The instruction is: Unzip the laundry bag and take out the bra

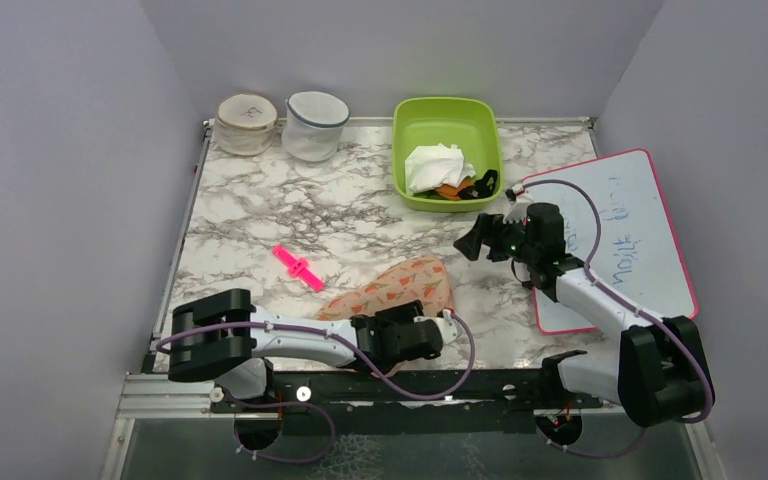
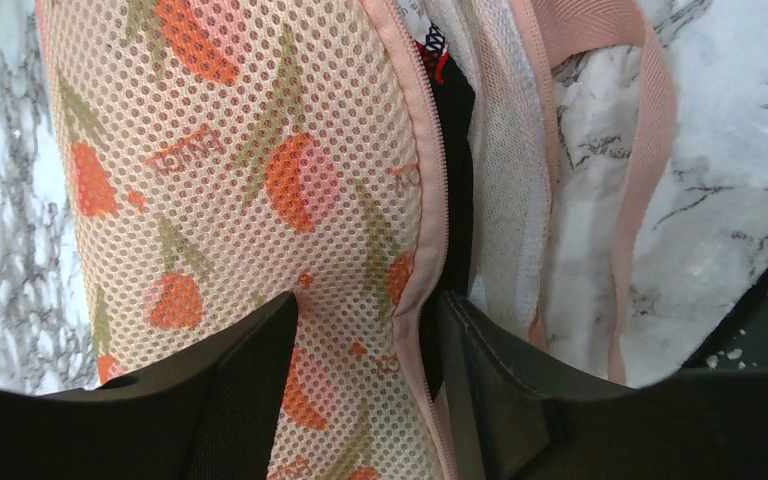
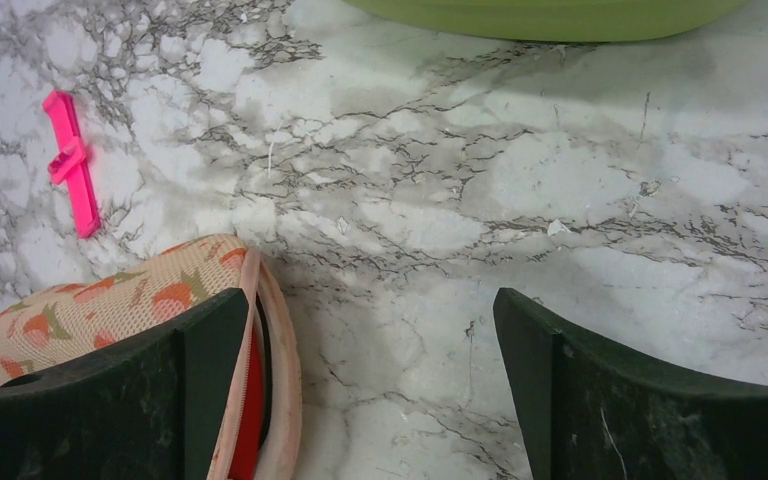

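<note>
The peach mesh laundry bag lies near the table's front edge, its zip parted along one side. In the left wrist view its pink zip edging runs between my fingers, with a dark gap beside it. My left gripper is half open and closing: one finger lies over the mesh top and the other sits at the opening. A red strip of the bra shows inside the parted edge. My right gripper is open over bare marble to the right of the bag's end, holding nothing.
A green bin at the back holds a white cloth and a small black-and-orange garment. Two round mesh tubs stand at the back left. A pink clip lies left of the bag. A whiteboard lies at the right.
</note>
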Controlling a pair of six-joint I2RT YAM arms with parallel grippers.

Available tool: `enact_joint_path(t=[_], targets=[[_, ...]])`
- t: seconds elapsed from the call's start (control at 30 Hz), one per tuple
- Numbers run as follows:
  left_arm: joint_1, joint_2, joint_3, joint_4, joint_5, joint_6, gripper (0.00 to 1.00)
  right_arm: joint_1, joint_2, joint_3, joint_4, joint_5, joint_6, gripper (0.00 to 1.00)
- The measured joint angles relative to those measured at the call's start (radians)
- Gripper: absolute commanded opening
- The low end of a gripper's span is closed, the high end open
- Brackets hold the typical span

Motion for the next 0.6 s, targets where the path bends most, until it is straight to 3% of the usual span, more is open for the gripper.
enact_joint_path(t=[0.13, 0.23, 0.53, 0.6], targets=[[-0.024, 0.027, 0.007, -0.004, -0.071, -0.005, 0.49, 0.000, -0.002, -0.005, 0.003, -0.005, 0.000, 0.91], [-0.056, 0.056, 0.007, -0.007, -0.116, -0.019, 0.31, 0.000, -0.008, -0.014, 0.011, -0.012, 0.000, 0.91], [-0.065, 0.070, 0.040, -0.039, -0.160, -0.063, 0.02, 0.000, -0.010, -0.025, 0.033, -0.040, 0.002, 0.90], [-0.065, 0.056, 0.050, -0.037, -0.159, -0.068, 0.00, 0.000, -0.010, -0.025, 0.035, -0.047, 0.003, 0.89]])
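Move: Just below the left fingers, about 1 cm down and midway between them, lies the zipped edge of the laundry bag's upper layer. The black bra shows in the opening some 3 cm to the right and 3 cm below. The pink clip lies roughly 10 cm ahead and 23 cm left; the green tray's middle is around 31 cm ahead and 5 cm right. From the idle right hand, that edge is about 17 cm back, 9 cm left and 6 cm lower. Closing around the bag's zipped edge, the left hand first sinks about 1 cm and eases slightly left, then rises some 1.5 cm with a small shift back to the right. The fingers go from half open to nearly shut, pinching the edge between their tips, while the fingertips tilt up by about 5 degrees. ##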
